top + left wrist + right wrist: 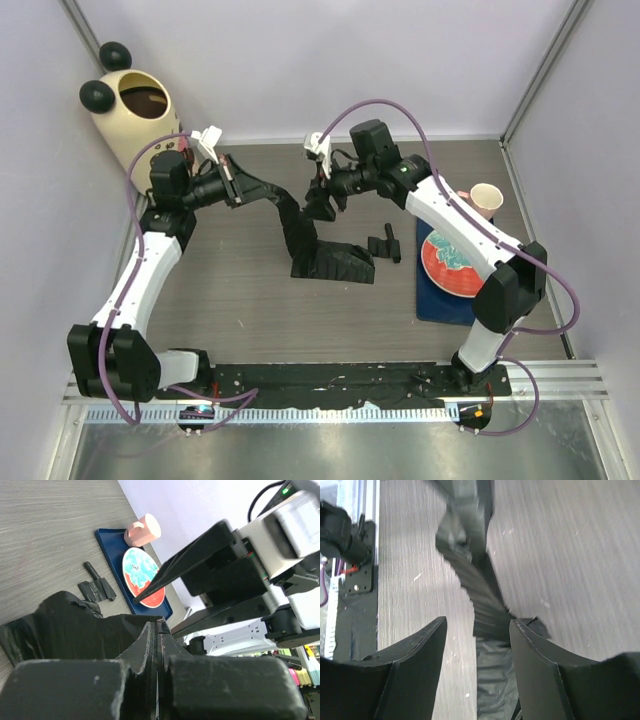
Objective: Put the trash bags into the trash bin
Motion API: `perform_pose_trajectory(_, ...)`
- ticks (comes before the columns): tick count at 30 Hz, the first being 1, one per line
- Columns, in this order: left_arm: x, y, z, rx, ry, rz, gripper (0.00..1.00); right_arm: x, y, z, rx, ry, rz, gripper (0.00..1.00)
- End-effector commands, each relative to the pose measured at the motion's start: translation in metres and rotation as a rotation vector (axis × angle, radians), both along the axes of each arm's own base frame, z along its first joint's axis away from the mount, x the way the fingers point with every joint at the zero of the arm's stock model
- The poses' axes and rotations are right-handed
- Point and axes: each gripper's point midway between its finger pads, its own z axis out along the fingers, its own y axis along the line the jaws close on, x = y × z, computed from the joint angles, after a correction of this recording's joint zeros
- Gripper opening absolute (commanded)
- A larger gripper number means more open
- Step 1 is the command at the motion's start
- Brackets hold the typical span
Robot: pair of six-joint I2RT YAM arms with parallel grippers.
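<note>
The cream trash bin (130, 105) with black ball ears stands at the far left corner, its brown inside showing. A long black trash bag (300, 240) stretches from my left gripper (243, 190) down to a crumpled heap on the table. The left gripper (157, 625) is shut on the bag's (75, 625) upper edge. My right gripper (320, 203) hovers over the bag's middle, open. In the right wrist view the bag (480, 595) lies beyond the spread fingers (427, 640), touching neither. A small folded trash bag (385, 243) lies to the right of the heap.
A blue tray (440, 300) at the right holds a red and teal plate (450, 262), with a pink cup (485, 198) behind it. Walls close in the left, back and right sides. The right arm (225, 565) fills the space close beside the left gripper.
</note>
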Motion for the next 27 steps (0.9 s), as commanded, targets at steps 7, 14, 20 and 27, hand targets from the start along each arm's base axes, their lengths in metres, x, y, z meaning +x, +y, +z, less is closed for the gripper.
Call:
perform_pose_trajectory(7, -0.028, -0.022, 0.025, 0.049, -0.158, -0.163, 0.0, 0.001, 0.049, 0.068, 0.228, -0.068, 0.162, 0.62)
perform_pose_trajectory(14, -0.038, -0.015, 0.016, 0.192, -0.227, -0.212, 0.0, -0.011, 0.043, 0.053, 0.173, -0.087, 0.232, 0.01)
perform_pose_trajectory(20, -0.036, 0.012, -0.004, 0.546, -0.436, -0.286, 0.0, -0.028, 0.021, 0.033, 0.108, -0.026, 0.272, 0.01)
perform_pose_trajectory(27, -0.049, 0.021, -0.004, 0.648, -0.58, -0.435, 0.0, -0.028, 0.016, 0.042, 0.165, 0.137, 0.275, 0.01)
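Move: The trash bag's gathered top is already pinched in the left fingers. From the open right hand, it lies roughly 6 cm to the left, 1 cm ahead and 4 cm up. The bag's spread lower part rests on the table some 25 cm beneath the right hand, 3 cm back and 3 cm to its right. The small folded bag lies at that same depth, about 16 cm to the right hand's right and 2 cm ahead. The open right hand rises about 5 cm while reaching some 4 cm left to the gathered top of the trash bag, and its fingers shut there right beside the left fingertips, pinching the black film before the hand eases back 2 or 3 cm. The left hand keeps its pinch and draws back about 4 cm, dipping slightly right before coming back left, while its wrist rolls some 40 degrees and its fingers swing down and away from forward. ##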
